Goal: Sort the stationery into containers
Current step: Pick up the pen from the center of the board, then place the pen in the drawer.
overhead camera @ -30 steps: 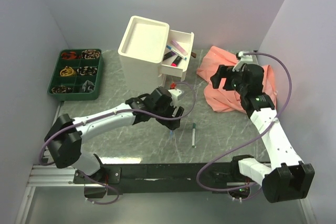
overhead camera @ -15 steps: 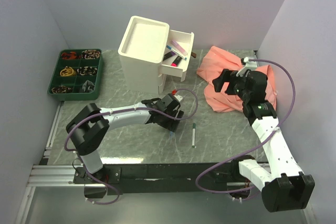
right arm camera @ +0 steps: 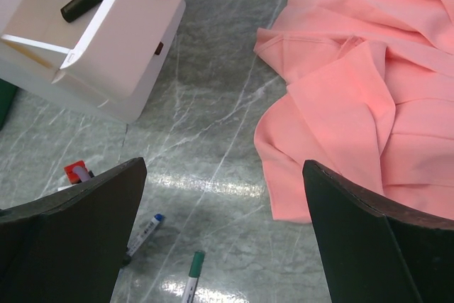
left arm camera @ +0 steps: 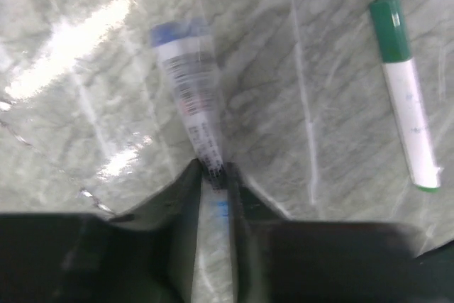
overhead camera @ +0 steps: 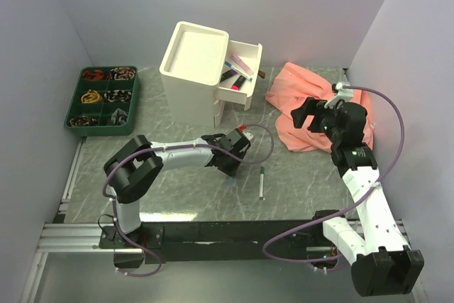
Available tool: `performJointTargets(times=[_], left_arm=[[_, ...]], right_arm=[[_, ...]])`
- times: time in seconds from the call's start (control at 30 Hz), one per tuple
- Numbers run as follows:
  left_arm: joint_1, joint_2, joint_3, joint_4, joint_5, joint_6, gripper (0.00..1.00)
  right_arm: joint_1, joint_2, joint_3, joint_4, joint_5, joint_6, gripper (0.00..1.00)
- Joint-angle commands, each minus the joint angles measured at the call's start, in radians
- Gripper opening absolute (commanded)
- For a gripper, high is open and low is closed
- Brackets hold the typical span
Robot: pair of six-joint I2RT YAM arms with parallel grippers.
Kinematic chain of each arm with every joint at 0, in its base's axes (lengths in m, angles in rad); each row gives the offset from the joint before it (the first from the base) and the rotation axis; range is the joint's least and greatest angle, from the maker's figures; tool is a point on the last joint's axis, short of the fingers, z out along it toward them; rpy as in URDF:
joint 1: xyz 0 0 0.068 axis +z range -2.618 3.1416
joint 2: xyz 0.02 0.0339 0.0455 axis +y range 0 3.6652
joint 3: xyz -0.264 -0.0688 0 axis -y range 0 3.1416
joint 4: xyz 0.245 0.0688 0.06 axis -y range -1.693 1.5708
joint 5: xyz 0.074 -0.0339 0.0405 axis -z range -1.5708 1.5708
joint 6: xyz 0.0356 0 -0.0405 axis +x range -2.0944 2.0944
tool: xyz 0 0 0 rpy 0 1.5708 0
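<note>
A thin white pen with a blue cap [left arm camera: 186, 83] lies on the marbled table, and my left gripper [left arm camera: 214, 174] is shut on its capped end, low over the surface [overhead camera: 230, 154]. The same pen shows in the right wrist view [right arm camera: 145, 232]. A white pen with a green cap [overhead camera: 262, 182] lies loose just to the right [left arm camera: 408, 90]. The cream-white cabinet [overhead camera: 191, 69] stands at the back with one drawer [overhead camera: 236, 96] pulled out, holding several pens and highlighters. My right gripper [right arm camera: 221, 168] hangs open and empty over the table by the cloth [overhead camera: 305, 115].
A crumpled pink cloth [overhead camera: 312, 104] covers the back right of the table. A green compartment tray [overhead camera: 131, 97] with small dark items sits at the far left. White walls close in both sides.
My left gripper has dropped toward the table and closed its jaws on the blue-capped pen. My right gripper has drifted a little to the right, still open.
</note>
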Motion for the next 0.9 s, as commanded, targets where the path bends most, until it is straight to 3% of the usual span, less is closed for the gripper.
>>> performJointTargets(times=[0.0,0.13,0.27,0.37,0.5,0.63,0.87], left_arm=[[-0.005,-0.009,0.014,-0.008,0.060,0.049,0.06],[-0.005,-0.051,0.061,-0.079,0.112,0.140,0.01],[0.007,-0.147,0.185,-0.179,0.235,0.361,0.01],[0.023,-0.256,0.225,-0.157,0.200,0.559,0.01],[0.073,-0.347,0.311,-0.085,0.165,0.668,0.01],[0.131,-0.313,0.469,-0.038,0.126,0.691,0.01],[0.245,-0.054,0.814,0.018,0.088,0.682,0.01]], right_arm=[[-0.017,-0.020,-0.005,0.015,-0.005,0.009,1.00],[-0.023,-0.017,0.007,0.004,0.006,-0.010,1.00],[-0.025,-0.003,0.012,-0.003,0.018,-0.043,1.00],[-0.053,0.009,0.001,0.010,0.023,-0.047,1.00],[-0.069,0.020,-0.013,0.027,0.009,-0.036,1.00],[-0.083,0.040,-0.025,0.033,0.000,-0.024,1.00],[-0.096,0.064,-0.013,0.029,-0.020,-0.007,1.00]])
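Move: The pen lies right under the left hand, between its nearly closed fingers, its middle about 2 cm ahead and 1 cm below. The green-capped pen is some 10 cm to the right and 1 cm back. The open drawer is about 25 cm ahead, 3 cm right and 12 cm up, and the cabinet roughly 22 cm ahead, 10 cm left and 10 cm up. From the right hand the pen is about 8 cm back, 24 cm left and 25 cm down. The left fingers finish closing and pinch the pen towards its near end, while the hand slips back about a centimetre low over the table. Then it rises fast, nearly 40 cm, swinging forward on the way up to the drawer side and tipping its fingers up and outward some 50 degrees, grip kept. The empty right hand, still open, drifts a few centimetres right and down. ##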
